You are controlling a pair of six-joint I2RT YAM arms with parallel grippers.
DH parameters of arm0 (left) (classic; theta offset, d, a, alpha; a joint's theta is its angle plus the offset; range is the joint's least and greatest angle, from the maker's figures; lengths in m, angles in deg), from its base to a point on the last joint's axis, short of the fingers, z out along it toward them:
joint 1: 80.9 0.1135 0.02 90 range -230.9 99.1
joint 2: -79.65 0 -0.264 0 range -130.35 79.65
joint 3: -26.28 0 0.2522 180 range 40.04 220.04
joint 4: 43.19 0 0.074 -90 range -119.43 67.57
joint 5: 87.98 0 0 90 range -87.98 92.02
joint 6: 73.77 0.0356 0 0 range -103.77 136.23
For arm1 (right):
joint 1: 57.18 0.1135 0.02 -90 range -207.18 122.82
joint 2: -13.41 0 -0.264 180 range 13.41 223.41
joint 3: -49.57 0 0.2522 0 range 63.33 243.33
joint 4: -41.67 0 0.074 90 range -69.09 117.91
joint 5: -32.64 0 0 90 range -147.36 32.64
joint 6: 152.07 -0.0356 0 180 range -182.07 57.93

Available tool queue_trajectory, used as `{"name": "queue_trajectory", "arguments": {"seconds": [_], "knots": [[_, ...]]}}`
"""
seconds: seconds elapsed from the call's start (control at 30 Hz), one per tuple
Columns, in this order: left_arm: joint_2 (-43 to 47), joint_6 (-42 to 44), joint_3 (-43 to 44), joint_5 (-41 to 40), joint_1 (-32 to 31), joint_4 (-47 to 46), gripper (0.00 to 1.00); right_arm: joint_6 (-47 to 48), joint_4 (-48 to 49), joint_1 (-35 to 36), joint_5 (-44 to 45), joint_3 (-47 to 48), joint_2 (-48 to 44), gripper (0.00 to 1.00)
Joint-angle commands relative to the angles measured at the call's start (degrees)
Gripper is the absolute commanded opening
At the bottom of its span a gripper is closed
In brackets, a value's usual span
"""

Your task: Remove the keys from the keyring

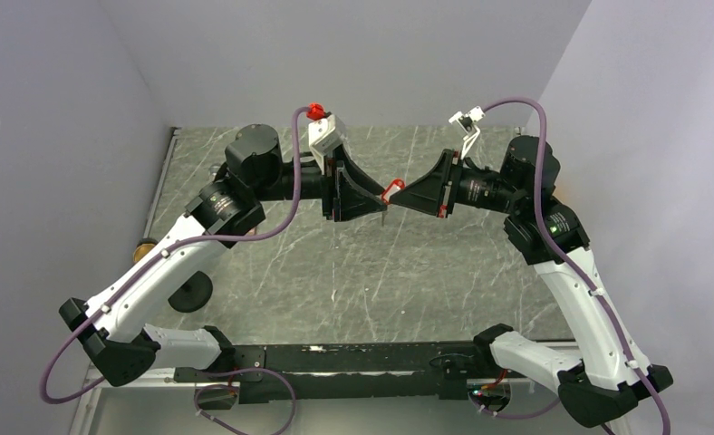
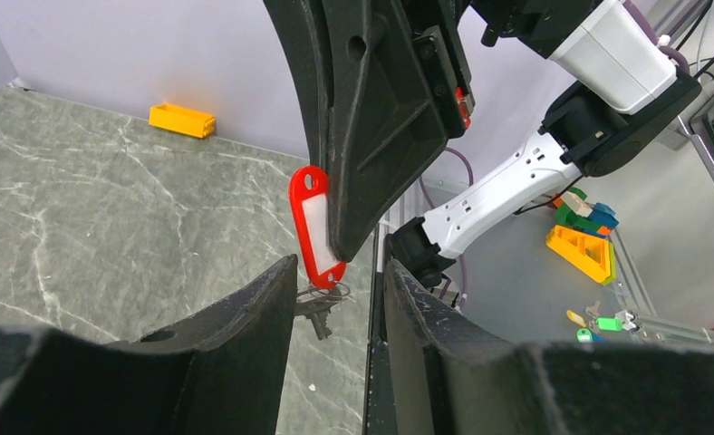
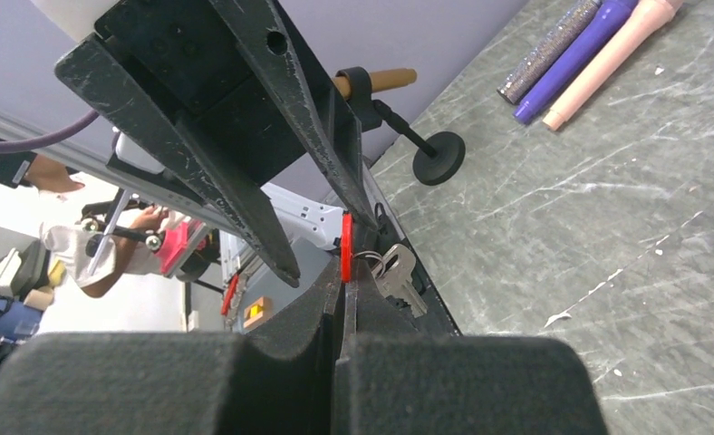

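The keyring's red tag (image 2: 313, 227) hangs in the air above the middle of the table (image 1: 353, 272), and my right gripper (image 3: 344, 272) is shut on it, pinching it edge-on. The thin metal ring and the keys (image 2: 322, 310) dangle below the tag; a silver key (image 3: 397, 277) shows beside my right fingers. My left gripper (image 2: 340, 281) faces the right one from the opposite side. Its jaws stand apart, with the ring and keys between their tips, close to the left finger (image 2: 267, 294). From above, the tag (image 1: 390, 189) sits where both grippers meet.
A yellow-orange box (image 2: 182, 119) lies by the far wall. Several pens (image 3: 589, 50) lie on the table, near a black round-based stand (image 3: 439, 156). Coloured blocks (image 2: 582, 243) sit beyond the table's edge. A red plug (image 1: 315, 111) tops the left wrist.
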Motion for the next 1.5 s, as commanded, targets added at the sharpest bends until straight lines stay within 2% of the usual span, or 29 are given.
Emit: {"name": "queue_trajectory", "arguments": {"seconds": [0.0,0.97,1.1,1.3,1.47], "knots": [[0.2,0.6,2.1,1.7,-0.3,0.7,0.46,1.0,-0.7,0.3,1.4,0.5,-1.5,0.0],[-2.3,1.3,4.4,0.9,-2.6,2.4,0.36,1.2,-0.3,0.6,1.7,-0.7,-2.0,0.0],[-2.7,1.3,4.7,1.0,-2.6,2.5,0.31,1.4,-0.4,0.6,1.6,-0.7,-2.1,0.0],[-3.4,0.9,5.2,1.6,-2.7,2.6,0.17,1.6,-0.6,0.7,1.7,-0.5,-2.0,0.0],[-3.8,1.1,5.7,1.4,-2.8,4.0,0.09,1.7,-0.7,0.7,2.3,-0.4,-2.4,0.0]]}}
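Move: The keyring dangles from the lower end of the red tag, about 2 cm right of the left hand, 1 cm back and 2 cm below. The bunch of keys hangs roughly 1 cm to the right of that hand, 2 cm back and 5 cm down; the tag stands some 3 cm right, 2 cm ahead and 1 cm above. From the right hand, which already pinches the tag, the ring lies about 4 cm left, 1 cm back and 3 cm below. The left hand, its fingers half open and pointing right, eases down nearly 2 cm and creeps about 1.5 cm to the right, with a slight draw back, so that its tips straddle the ring at the tag's lower end. There it shuts the fingers from about half open to nearly closed, most of it at the very end, pinching the ring and key heads just under the tag, while the right hand stays in place and keeps its grip on the tag. ##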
